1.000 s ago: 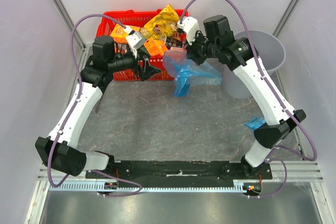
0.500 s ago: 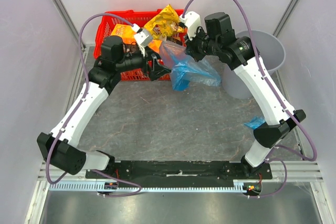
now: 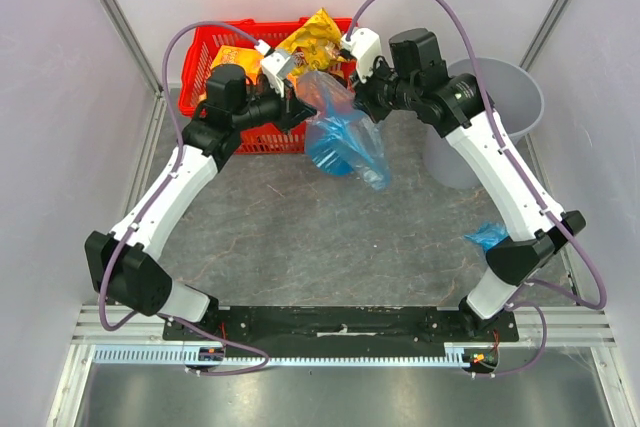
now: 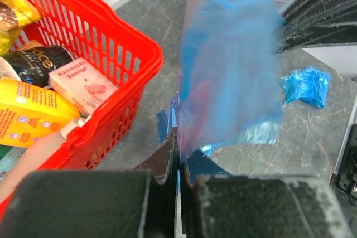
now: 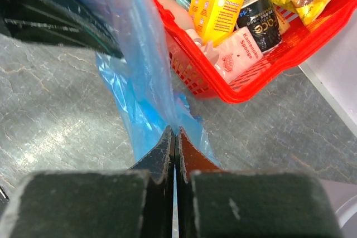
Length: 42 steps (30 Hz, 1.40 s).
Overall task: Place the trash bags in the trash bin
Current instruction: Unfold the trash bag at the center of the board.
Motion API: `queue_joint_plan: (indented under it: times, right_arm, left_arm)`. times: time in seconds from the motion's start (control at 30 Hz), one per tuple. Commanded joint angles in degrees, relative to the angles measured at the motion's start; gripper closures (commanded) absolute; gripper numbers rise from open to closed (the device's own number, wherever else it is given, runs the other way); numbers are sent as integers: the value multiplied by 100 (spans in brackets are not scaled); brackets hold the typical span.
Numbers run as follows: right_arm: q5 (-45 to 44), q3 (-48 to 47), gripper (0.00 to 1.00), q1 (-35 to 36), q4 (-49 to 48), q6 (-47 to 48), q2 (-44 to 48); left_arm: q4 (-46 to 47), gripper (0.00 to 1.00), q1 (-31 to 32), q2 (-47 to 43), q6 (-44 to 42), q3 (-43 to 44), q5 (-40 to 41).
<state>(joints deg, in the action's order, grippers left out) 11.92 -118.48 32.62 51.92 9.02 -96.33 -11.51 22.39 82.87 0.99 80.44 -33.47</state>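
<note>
A large translucent blue trash bag (image 3: 345, 137) hangs above the table between my two grippers, just in front of the red basket. My left gripper (image 3: 303, 107) is shut on the bag's left edge; in the left wrist view the film (image 4: 228, 76) rises from the closed fingertips (image 4: 179, 137). My right gripper (image 3: 360, 97) is shut on the bag's right edge, and the blue film (image 5: 139, 82) runs up from its tips (image 5: 175, 132). A second, small crumpled trash bag (image 3: 487, 235) lies on the table beside the right arm. The grey trash bin (image 3: 522, 87) stands at the far right.
The red mesh basket (image 3: 215, 42) at the back holds snack packets, a yellow packet (image 3: 315, 39) sticking up, boxes and a dark tub (image 5: 262, 18). Grey walls with metal posts close in both sides. The small blue bundle (image 4: 305, 85) also shows in the left wrist view.
My left gripper moved right to the bag and shut on its edge. The bag, earlier spread low toward the right, now hangs bunched between both grippers. The right gripper barely moved.
</note>
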Motion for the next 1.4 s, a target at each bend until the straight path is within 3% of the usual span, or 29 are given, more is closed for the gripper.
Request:
queue_joint_plan:
  times: [0.0,0.67,0.93,1.07,1.2,1.37]
  right_arm:
    - [-181,96,100,-10,-130,197,361]
    - [-1157,501,100,-98,37,452,800]
    - [-1395,475,100,-291,125,487,809]
    - [-676,448,100,-449,152,513,853]
    - [842,185,100,-502,519,653,731]
    - [2286,-184,100,-502,977,996,572]
  left_arm:
    - [79,98,-121,-192,-282,410,8]
    - [-378,98,-402,-245,-627,964,-80]
    - [-800,98,-534,-307,-1145,1061,-432]
    - [-844,98,-552,-315,-1128,1017,-677]
    - [-757,98,-552,-228,-935,1052,-976]
    - [-581,98,-552,-113,-698,1149,-566]
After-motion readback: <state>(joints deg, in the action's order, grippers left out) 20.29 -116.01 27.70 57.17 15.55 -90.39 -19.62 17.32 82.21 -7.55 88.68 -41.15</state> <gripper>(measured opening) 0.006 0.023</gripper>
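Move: The trash bag is already pinched by both hands, its body hanging between them: its middle is about 5 cm right, 2 cm back and 8 cm below the left hand, and some 2 cm left, 3 cm back and 10 cm below the right. The red basket's middle lies roughly 15 cm ahead, 9 cm left and 23 cm below the left hand. The trash bin's middle lies about 23 cm right, 3 cm ahead and 22 cm below the right hand. With fingers staying shut on the bag's edge, the hands draw apart to spread it: the left lifts about 5 cm while easing left 2 to 3 cm, tipping slightly upward, and then sinks a little. The right goes about 5 cm right towards the trash bin, rising slightly and turning a little clockwise, then turns back, coming left 2 cm and back towards the base some 3 cm as its wrist swings counter-clockwise again. ##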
